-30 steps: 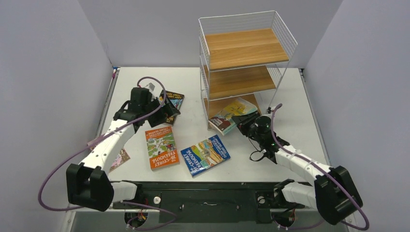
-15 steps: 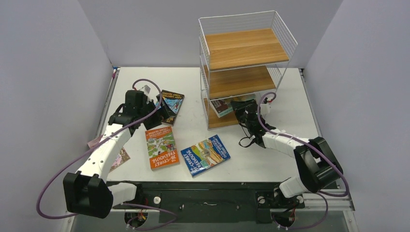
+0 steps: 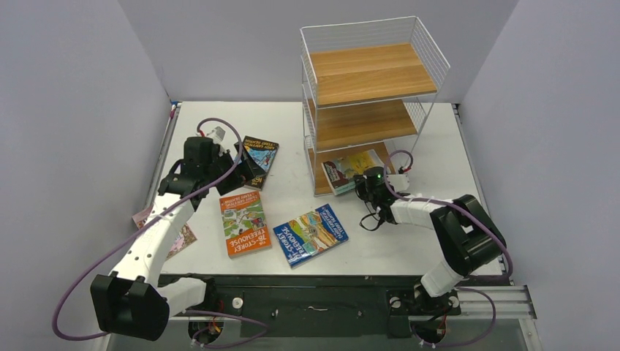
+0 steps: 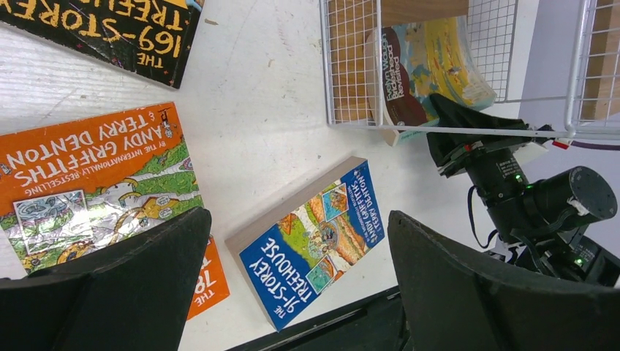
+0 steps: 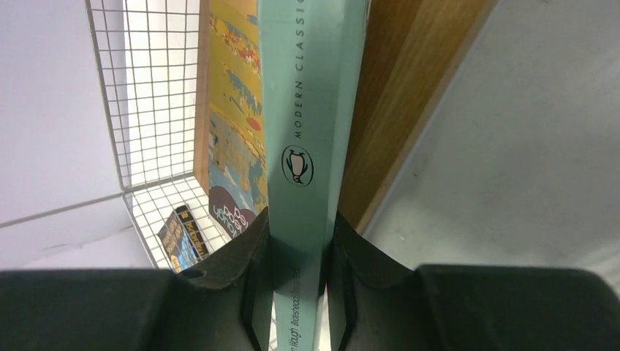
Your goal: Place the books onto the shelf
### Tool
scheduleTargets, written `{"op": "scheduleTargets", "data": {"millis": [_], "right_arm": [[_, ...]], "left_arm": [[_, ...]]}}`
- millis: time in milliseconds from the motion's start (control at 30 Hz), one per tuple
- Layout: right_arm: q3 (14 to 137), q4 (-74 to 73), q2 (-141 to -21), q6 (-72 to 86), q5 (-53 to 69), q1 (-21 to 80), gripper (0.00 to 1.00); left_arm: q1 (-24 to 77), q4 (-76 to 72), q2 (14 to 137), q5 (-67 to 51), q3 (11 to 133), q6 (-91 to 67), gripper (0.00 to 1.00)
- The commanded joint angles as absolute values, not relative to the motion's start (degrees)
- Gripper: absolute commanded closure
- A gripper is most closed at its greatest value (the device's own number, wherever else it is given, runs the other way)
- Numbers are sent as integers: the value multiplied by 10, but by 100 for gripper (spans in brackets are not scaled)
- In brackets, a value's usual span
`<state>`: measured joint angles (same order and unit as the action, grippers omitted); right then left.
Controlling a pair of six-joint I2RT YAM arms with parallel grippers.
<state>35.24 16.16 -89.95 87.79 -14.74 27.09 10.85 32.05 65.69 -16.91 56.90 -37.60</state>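
The white wire shelf (image 3: 369,73) stands at the back right. My right gripper (image 3: 363,183) is shut on the pale green spine of a yellow-brown book (image 3: 352,167) that lies partly inside the shelf's bottom tier. In the right wrist view, the spine (image 5: 311,110) runs between the gripper (image 5: 300,270) fingers, next to the wooden board (image 5: 409,88). My left gripper (image 3: 235,174) hangs open beside the dark book (image 3: 259,155), holding nothing. On the table lie an orange book (image 3: 243,221) and a blue book (image 3: 311,234). A pink book (image 3: 179,240) is half hidden under the left arm.
The left wrist view shows the orange book (image 4: 95,175), blue book (image 4: 314,234), dark book (image 4: 110,36), shelf mesh (image 4: 351,66) and right gripper (image 4: 468,131). Grey walls close in the table (image 3: 439,241) on three sides. The shelf's upper two boards are bare.
My right arm has swung in toward the shelf, carrying the yellow-brown book further into the bottom tier. My left gripper has drawn back a little to the left, still open.
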Motion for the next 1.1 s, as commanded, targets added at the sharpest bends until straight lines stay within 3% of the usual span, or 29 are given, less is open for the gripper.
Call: {"op": "scheduleTargets", "data": {"millis": [0,333,367,400,433,500,567,1067], "right_arm": [[420,141,-929,906,-173,274,100],[460,163,-965,979,-168,275,100],[457,163,-964,981,-168,274,96],[451,163,-961,983,-164,273,85],[448,163,-959,984,-160,274,67],[436,173,-950,980,-156,275,53],[424,179,-942,978,-154,275,48],[380,139,-877,939,-104,276,46]], "left_arm": [[105,325,651,-164,602,-359,10],[105,336,653,-146,615,-349,10],[105,337,651,-143,613,-349,10],[105,335,648,-143,611,-350,10],[105,332,643,-144,606,-350,10],[105,327,633,-146,595,-352,10],[104,326,626,-143,585,-352,10],[98,333,612,-142,570,-355,10]]}}
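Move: The right hand still holds the yellow Brideshead book by its spine, the book's middle about 4 cm ahead. It is bound for the bottom shelf, whose middle lies some 6 cm ahead, 2 cm left and 3 cm below. The rack's left wire side is roughly 12 cm left and 3 cm ahead. The blue 91-Storey book lies about 17 cm back and 15 cm left. From the left hand, the bottom shelf is about 12 cm ahead, 33 cm right and 17 cm down. Still pinching the yellow book's spine, the right hand pushes it forward and somewhat left into the bottom shelf, about 3.5 cm deeper, rolling slightly so that the hand's left side rises. The fingers then open to about half, letting go of the spine, and the hand backs straight out some 2.5 cm, rising about 1 cm at the end. ##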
